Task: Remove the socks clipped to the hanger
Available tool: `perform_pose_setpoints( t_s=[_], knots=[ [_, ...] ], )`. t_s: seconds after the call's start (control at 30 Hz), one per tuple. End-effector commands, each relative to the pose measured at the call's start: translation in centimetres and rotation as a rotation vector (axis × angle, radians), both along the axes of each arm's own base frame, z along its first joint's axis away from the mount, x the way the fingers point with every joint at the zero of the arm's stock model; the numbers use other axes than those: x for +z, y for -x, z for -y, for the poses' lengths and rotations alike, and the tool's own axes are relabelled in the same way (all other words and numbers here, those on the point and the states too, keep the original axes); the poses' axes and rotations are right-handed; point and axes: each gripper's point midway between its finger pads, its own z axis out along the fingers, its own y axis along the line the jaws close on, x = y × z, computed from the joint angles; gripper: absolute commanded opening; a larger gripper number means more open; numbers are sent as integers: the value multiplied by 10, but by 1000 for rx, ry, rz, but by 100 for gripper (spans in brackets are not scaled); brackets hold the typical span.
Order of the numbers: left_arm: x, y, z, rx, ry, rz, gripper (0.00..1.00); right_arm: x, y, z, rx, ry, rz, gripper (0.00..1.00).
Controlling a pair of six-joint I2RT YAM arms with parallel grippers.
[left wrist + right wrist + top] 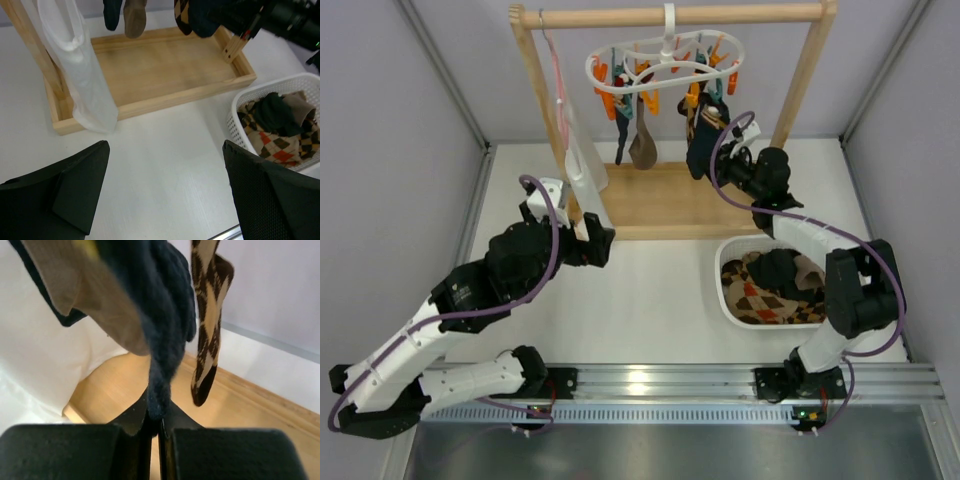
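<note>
The white hanger (665, 62) with orange and teal pegs hangs from the wooden rail. Clipped to it are a dark sock (622, 135), a taupe sock (642, 145), a diamond-patterned sock (206, 330) and a dark navy sock (160, 315). My right gripper (159, 415) is shut on the lower end of the navy sock, which still hangs from above; in the top view that gripper (712, 150) sits right of the hanging socks. My left gripper (165, 185) stands wide open over bare table, with nothing between its fingers (80, 190).
A long white cloth (585, 170) hangs from a thin pink hanger (557, 70) at the rack's left post. The rack's wooden tray base (660, 200) lies below. A white basket (725, 290) with several socks sits at the right.
</note>
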Motion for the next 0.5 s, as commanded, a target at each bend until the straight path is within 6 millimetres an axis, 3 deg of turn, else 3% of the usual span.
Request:
perform_pose_setpoints(
  t_s=[0.0,0.07,0.1,0.13,0.23,0.3,0.4,0.43,0.47],
  knots=[
    [61,-4,0,47,173,62,98,48,14,-6,-11,-81,170,0],
    [69,-10,9,54,174,60,98,42,25,-8,-33,-83,165,0],
    [78,-12,11,55,187,67,98,53,28,-1,-92,-91,200,0],
    [90,-17,19,54,195,74,98,43,39,-7,-96,-82,185,0],
    [105,-30,43,36,186,73,98,48,52,-3,-183,-74,213,0],
    [143,-39,54,37,220,120,98,41,71,-19,-191,-47,205,0],
    [160,-51,64,53,215,148,98,44,79,-24,-252,0,222,0],
    [155,-63,76,70,181,144,98,42,84,-29,-253,16,222,0],
    [172,-66,71,99,193,178,98,44,94,-43,-234,18,227,0]
  ],
)
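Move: The teal clip on the navy sock is about 28 cm ahead of the open left hand, some 23 cm to its right and 11 cm up; from that hand the patterned sock hangs about 28 cm ahead and 18 cm right, the tan sock 27 cm ahead and 8 cm right, both roughly 3 cm higher. The right hand already grips the navy sock's lower end, with that clip about 20 cm above and 2 cm ahead; the basket lies some 15 cm back, 22 cm right and 22 cm below. The left hand, fingers staying wide open, climbs about 15 cm, quickening as it goes, and swings some 7 cm right and 5 cm forward from beside the white cloth towards the clips under the hanger ring, its left side rolling down roughly 10 degrees. Meanwhile the right hand keeps its shut pinch on the navy sock and draws the sock's lower end about 8 cm back towards the robot and then also some 4 cm left, dipping slightly before rising again and turning a little clockwise. ##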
